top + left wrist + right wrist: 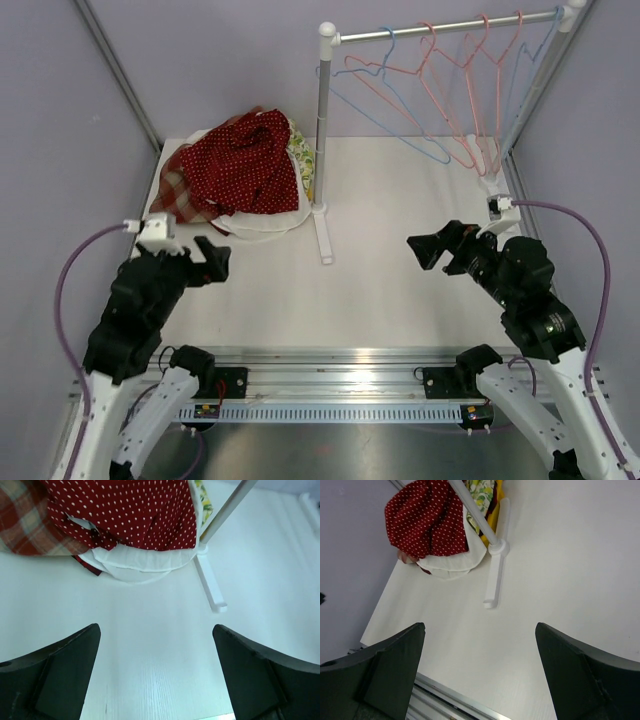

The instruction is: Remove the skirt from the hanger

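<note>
A red skirt with white dots (245,165) lies crumpled on top of a clothes pile at the back left of the table, off any hanger; it also shows as the skirt (135,515) and the skirt (427,520). Several wire hangers (440,90), pink and blue, hang bare on the rack's rail at the back right. My left gripper (215,258) hovers in front of the pile, open and empty (155,630). My right gripper (425,250) hovers at the right, open and empty (480,627).
The rack's left pole (322,130) stands next to the pile, and its white foot (324,235) reaches toward me. Under the skirt lie a plaid cloth (175,190), a white garment (265,222) and a yellow-green floral one (303,155). Walls close in on both sides.
</note>
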You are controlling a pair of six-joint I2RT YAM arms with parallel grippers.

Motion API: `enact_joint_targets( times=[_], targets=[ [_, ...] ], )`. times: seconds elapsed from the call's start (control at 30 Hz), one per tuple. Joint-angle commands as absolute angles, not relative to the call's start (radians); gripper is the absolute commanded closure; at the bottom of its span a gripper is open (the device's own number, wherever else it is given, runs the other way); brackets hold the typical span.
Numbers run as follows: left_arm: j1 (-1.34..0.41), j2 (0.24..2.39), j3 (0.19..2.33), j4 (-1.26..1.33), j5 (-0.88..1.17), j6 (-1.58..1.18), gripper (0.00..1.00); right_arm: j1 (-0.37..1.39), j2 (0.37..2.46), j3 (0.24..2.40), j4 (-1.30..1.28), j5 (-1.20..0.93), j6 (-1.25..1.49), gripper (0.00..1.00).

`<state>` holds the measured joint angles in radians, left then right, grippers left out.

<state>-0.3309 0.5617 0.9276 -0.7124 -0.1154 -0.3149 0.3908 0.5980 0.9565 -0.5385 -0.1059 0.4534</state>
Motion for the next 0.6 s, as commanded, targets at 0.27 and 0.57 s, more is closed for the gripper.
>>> enact_joint_targets(
  times=[0.27, 0.57],
  targets=[
    [-0.331, 0.369, 0.853, -0.699, -0.124, -0.318, 0.01, 0.391, 0.459, 0.848, -0.527, 0.175, 0.463, 0.01],
    [-0.331, 0.417, 0.853, -0.701, -0.100, -0.316, 0.01, 0.391, 0.434, 0.953, -0.698, 0.247, 0.360, 0.01]
  ],
)
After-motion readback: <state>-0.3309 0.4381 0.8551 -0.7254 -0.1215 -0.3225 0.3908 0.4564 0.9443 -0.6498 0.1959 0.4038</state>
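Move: The red dotted skirt lies on top of the clothes pile in the tray, roughly 34 cm ahead of the left hand, 3 cm to its left and 20 cm below. The brown plaid garment is about 27 cm ahead and 20 cm left of that hand; the rack's left post foot is some 22 cm ahead and 20 cm right, 26 cm down. From the right hand, the skirt lies about 34 cm ahead, 43 cm left and 25 cm below. Swinging right about 6 cm, away from the clothes pile, the empty right hand first dips some 3 cm, climbs back and turns roughly 15 degrees clockwise. The left hand finishes its retreat from the pile, drawing back and rising a few centimetres with its fingers tipping up, then easing forward and down most of the way. Both grippers stay wide open, touching nothing. ##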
